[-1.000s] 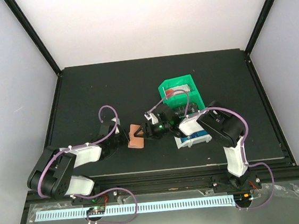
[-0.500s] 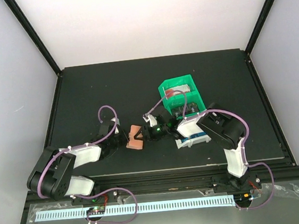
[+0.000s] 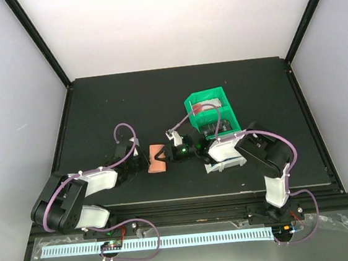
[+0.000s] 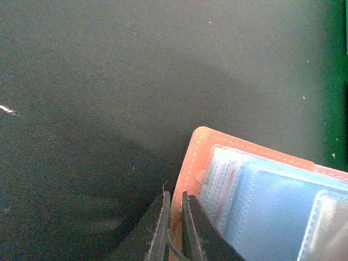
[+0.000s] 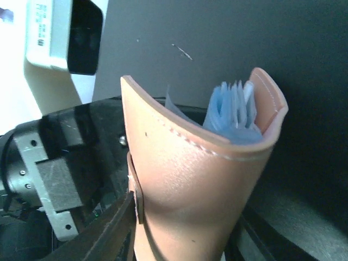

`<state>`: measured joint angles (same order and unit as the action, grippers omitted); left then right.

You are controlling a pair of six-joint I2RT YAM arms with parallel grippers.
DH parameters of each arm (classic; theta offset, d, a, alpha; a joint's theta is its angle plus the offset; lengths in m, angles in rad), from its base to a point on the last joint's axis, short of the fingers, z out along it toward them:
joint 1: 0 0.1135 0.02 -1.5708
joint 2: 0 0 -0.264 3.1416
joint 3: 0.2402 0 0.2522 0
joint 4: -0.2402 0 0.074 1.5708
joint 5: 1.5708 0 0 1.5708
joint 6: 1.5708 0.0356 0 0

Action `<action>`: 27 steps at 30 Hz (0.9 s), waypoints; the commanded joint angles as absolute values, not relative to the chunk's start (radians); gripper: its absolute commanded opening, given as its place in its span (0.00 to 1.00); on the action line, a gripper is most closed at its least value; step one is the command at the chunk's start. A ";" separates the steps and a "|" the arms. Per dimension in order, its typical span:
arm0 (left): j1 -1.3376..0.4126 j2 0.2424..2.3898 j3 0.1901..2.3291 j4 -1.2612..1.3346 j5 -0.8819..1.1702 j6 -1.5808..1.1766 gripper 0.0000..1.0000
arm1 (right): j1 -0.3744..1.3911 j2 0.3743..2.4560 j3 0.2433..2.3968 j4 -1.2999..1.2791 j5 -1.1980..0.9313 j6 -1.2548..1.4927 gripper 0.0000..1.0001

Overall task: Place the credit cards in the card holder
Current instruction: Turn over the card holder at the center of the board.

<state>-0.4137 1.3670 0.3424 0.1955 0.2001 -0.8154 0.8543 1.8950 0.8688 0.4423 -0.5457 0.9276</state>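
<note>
The salmon-orange card holder (image 3: 157, 158) lies between my two grippers on the black mat. My left gripper (image 3: 142, 161) is shut on its left edge; the left wrist view shows the fingertips (image 4: 165, 217) pinching the orange edge (image 4: 191, 163), with clear blue sleeves (image 4: 272, 201) inside. My right gripper (image 3: 169, 154) grips the holder (image 5: 196, 185) across its width, bowing it open, with the sleeves (image 5: 234, 109) standing up inside. A red-and-white card (image 3: 204, 107) sits in the green tray. A blue-and-white flat thing (image 3: 222, 161) lies mostly hidden under my right arm.
The green-and-white compartment tray (image 3: 191, 102) stands just behind my right gripper. My right forearm lies across the mat's middle right. The mat's front edge runs close below both grippers. Black frame posts stand at the back corners.
The right gripper has pushed a little to the left against the holder. The holder now sits squarer and slightly further back. The left gripper keeps its pinch on the left edge.
</note>
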 commanded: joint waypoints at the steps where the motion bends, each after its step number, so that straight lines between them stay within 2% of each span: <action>1: -0.432 1.383 0.304 0.034 0.274 -0.822 0.10 | 0.880 1.865 0.870 0.590 -0.586 0.964 0.42; 5: -0.431 1.360 0.305 0.029 0.285 -0.817 0.10 | 0.878 1.880 0.900 0.528 -0.568 0.966 0.28; 12: -0.429 1.318 0.304 -0.004 0.257 -0.806 0.13 | 0.879 1.874 0.969 0.299 -0.489 0.870 0.13; 15: -0.427 1.293 0.304 -0.030 0.230 -0.803 0.15 | 0.878 1.866 1.003 0.187 -0.452 0.827 0.11; 22: -0.423 1.210 0.306 -0.106 0.154 -0.802 0.28 | 0.878 1.791 1.071 -0.074 -0.321 0.702 0.09; 27: -0.421 1.163 0.325 -0.153 0.140 -0.792 0.31 | 0.878 1.743 1.144 -0.310 -0.160 0.595 0.09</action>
<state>-0.4202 1.1908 0.3229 -0.0219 0.1818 -0.8108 0.8764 1.8027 1.0733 -0.0879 -0.3305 0.7174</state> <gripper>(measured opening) 0.305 0.135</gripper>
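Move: The card holder is propped between the hands. Its middle lies about 2 cm to the right hand's left, 1 cm back and 1 cm lower; from the left hand it is roughly 3 cm to the right, 1 cm ahead and 2 cm up. The green box stands some 20 cm right and 12 cm ahead of the right hand, the white tray about 21 cm right and 4 cm back, both some 4 cm lower. Right fingers squeeze the card holder, rolling about 20 degrees, easing right-forward and up; left opens, backing off 3 cm. ##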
